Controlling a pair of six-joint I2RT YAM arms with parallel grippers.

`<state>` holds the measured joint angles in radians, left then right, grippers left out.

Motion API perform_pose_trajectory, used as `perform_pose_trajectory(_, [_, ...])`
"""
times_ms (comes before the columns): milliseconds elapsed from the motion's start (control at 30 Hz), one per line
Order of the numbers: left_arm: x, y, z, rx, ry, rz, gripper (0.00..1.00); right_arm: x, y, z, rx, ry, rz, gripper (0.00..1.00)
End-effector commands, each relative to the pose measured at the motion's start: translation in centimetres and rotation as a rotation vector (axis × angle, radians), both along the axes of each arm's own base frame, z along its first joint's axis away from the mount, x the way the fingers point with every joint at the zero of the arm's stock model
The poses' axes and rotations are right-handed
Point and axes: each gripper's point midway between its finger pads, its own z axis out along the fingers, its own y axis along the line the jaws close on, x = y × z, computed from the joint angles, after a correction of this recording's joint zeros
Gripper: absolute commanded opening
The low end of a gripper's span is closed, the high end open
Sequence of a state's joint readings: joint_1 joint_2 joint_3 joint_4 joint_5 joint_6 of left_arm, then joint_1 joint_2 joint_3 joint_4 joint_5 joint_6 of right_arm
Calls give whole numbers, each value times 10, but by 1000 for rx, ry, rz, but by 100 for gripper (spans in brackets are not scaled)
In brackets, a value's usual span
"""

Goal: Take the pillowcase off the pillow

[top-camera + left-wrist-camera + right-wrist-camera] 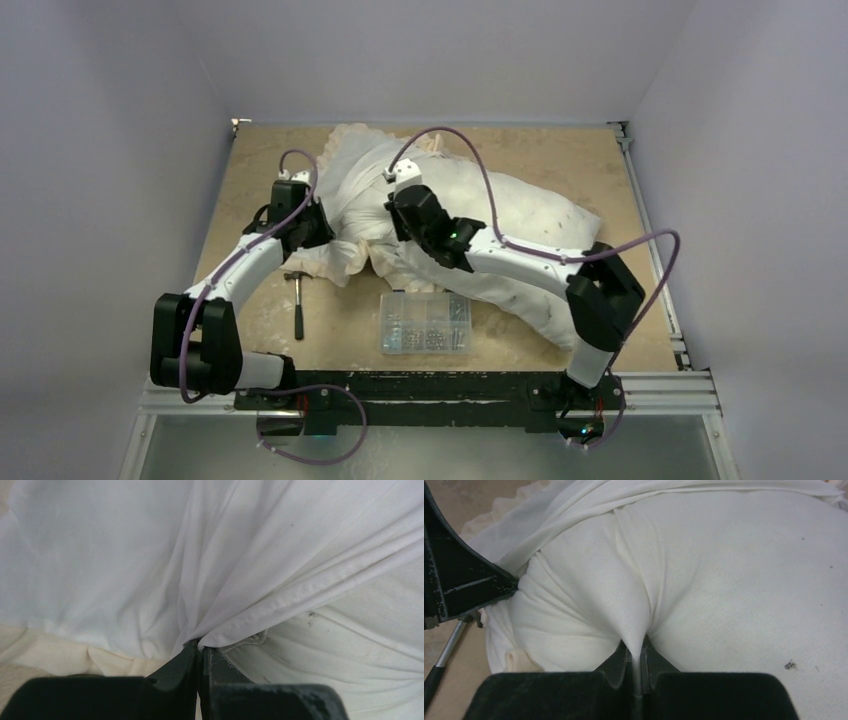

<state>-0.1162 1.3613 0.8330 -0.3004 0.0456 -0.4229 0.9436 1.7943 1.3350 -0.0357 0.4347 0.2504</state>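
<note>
The plump off-white pillow (530, 215) lies slanting across the table, and its right part is bare. The cream-white pillowcase (350, 180) is bunched over the pillow's left end, its ruffled frill spread at the back and front left. My left gripper (322, 228) is shut on a gathered fold of the pillowcase (280, 600) by its hem, seen at the left gripper (200, 642). My right gripper (394, 220) sits just to its right, shut on a pinch of the pillow's skin (734, 580), seen at the right gripper (636, 647). The pillowcase's edge (574, 510) stretches across above that pinch.
A clear plastic box of small parts (425, 322) stands near the front of the table, close to the pillow. A tool with a black handle (298, 305) lies left of it, beside the left arm. Grey walls close in on three sides of the table.
</note>
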Motion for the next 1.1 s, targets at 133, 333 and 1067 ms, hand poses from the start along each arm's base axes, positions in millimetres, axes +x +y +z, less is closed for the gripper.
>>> perform_pose_trajectory(133, [5,18,-5,60,15,52,0,28,-85,117,193,-192,-114,0])
perform_pose_trajectory(333, [6,-18,10,-79,-48,-91,0,31,-88,163,371,-218,-141,0])
perform_pose_trajectory(1067, [-9,-81,101,20,-269,-154,2,55,-127,202,474,-261,-307,0])
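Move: The left hand has the gathered edge of the pillowcase shut in its fingers, with the pillow's middle roughly 31 cm to its right, level fore and aft and slightly lower. The right hand pinches the pillow's left end; the pillow's middle lies about 17 cm to its right and 9 cm below. The parts box is some 18 cm back and 5 cm right of the right hand. The hammer is 14 cm back and 6 cm left of the left hand. Rightward and up, both hands travel nearly together. The right, keeping its shut pinch on the pillow, goes about 8 cm right and 9 cm up, edging forward in the later part while rolling left side up some 15 degrees. The left starts slowly, then speeds up to follow with the pillowcase between its almost shut fingers, turning clockwise and tipping upward before it settles. ##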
